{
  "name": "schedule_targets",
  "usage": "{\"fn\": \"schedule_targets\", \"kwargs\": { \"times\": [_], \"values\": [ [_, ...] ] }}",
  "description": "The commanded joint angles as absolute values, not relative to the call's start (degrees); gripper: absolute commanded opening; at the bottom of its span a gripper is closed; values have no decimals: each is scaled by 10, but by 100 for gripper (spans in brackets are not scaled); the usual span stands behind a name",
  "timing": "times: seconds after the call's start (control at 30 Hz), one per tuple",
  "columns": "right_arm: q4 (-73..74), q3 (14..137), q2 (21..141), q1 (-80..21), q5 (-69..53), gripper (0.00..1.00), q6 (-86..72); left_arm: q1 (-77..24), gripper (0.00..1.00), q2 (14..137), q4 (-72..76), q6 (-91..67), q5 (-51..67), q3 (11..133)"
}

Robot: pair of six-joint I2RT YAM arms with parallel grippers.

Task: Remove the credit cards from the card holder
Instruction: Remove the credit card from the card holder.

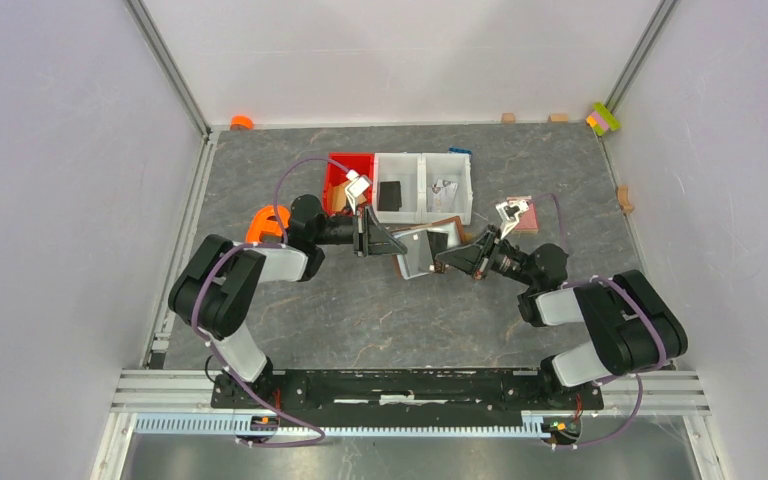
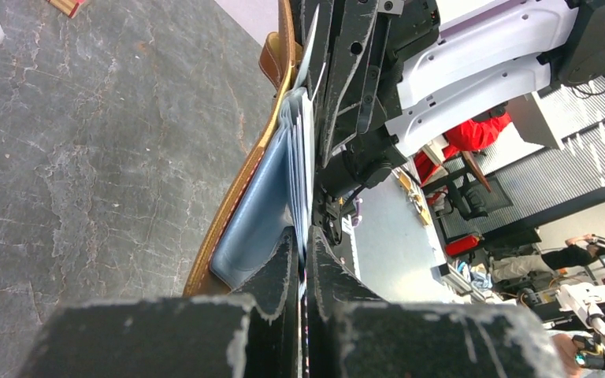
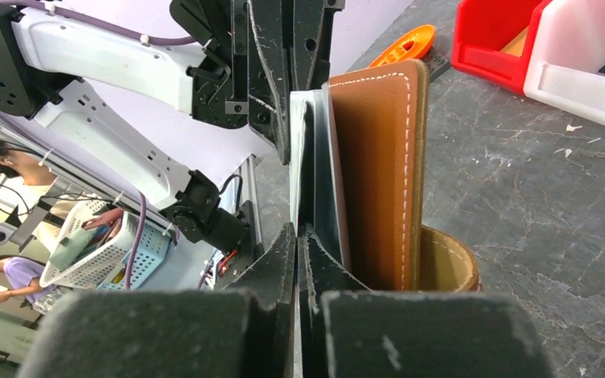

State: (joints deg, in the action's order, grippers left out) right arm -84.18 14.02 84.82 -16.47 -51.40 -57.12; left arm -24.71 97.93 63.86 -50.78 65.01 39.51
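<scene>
The brown leather card holder [image 1: 448,226] is held up off the table between both arms, opened, its pale grey-blue inside [image 1: 416,252] facing up. My left gripper [image 1: 372,243] is shut on the holder's left edge. In the left wrist view its jaws [image 2: 306,252] pinch the thin pale pocket layers [image 2: 298,157] beside the brown cover [image 2: 232,206]. My right gripper [image 1: 447,262] is shut near the holder's middle. In the right wrist view it [image 3: 296,232] clamps a thin pale sheet next to the brown leather [image 3: 378,173]. I cannot tell the credit cards from the pocket layers.
A red bin [image 1: 341,172] and two white bins [image 1: 423,160] stand behind the grippers, one holding a black flat piece [image 1: 390,195]. A pink-red card [image 1: 528,217] lies to the right, an orange part [image 1: 265,224] to the left. Small blocks [image 1: 604,118] sit by the back wall.
</scene>
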Motion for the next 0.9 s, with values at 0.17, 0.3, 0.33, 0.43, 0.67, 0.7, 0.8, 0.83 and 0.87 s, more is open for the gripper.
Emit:
{"fn": "schedule_targets", "kwargs": {
  "times": [0.17, 0.3, 0.33, 0.43, 0.67, 0.7, 0.8, 0.83, 0.87],
  "values": [
    [-870, 150, 801, -123, -492, 0, -552, -235, 2, 925, 437, -394, 561, 408],
    [-774, 169, 779, -112, -465, 0, -495, -231, 2, 887, 341, -352, 492, 407],
    [-735, 175, 771, -112, -453, 0, -472, -230, 2, 874, 312, -341, 466, 406],
    [-626, 202, 750, -112, -401, 0, -407, -230, 2, 836, 243, -317, 395, 396],
    [-510, 280, 782, -147, -339, 0, -344, -232, 2, 792, 160, -325, 299, 357],
    [-507, 293, 793, -154, -332, 0, -342, -234, 2, 795, 158, -329, 288, 349],
    [-504, 331, 838, -179, -320, 0, -347, -254, 2, 822, 167, -330, 274, 332],
    [-506, 343, 853, -188, -318, 0, -350, -261, 2, 837, 167, -326, 273, 333],
    [-505, 358, 867, -195, -313, 0, -352, -270, 2, 850, 169, -325, 273, 334]
  ]
}}
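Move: The right hand has a dark card pinched at the card holder, whose middle is roughly 2 cm ahead, 2 cm left and 2 cm lower. The white box lies about 22 cm ahead of the right hand, 2 cm left and 15 cm down; inside it, black cards lie 8 cm left of this hand and VIP cards 3 cm right, both 22 cm ahead. From the left hand, the holder is some 4 cm right, 2 cm ahead and 2 cm down. Apart, the two hands pull: the right, fingers still shut on the dark card, eases right and slightly up, then sweeps about 10 cm forward towards the white box, turning clockwise with its tips dipping. The left keeps its pinch on the holder's leaves, going forward and left, then mostly down, some 8 cm lower in all, turning 30 degrees counter-clockwise as its tips dip. ##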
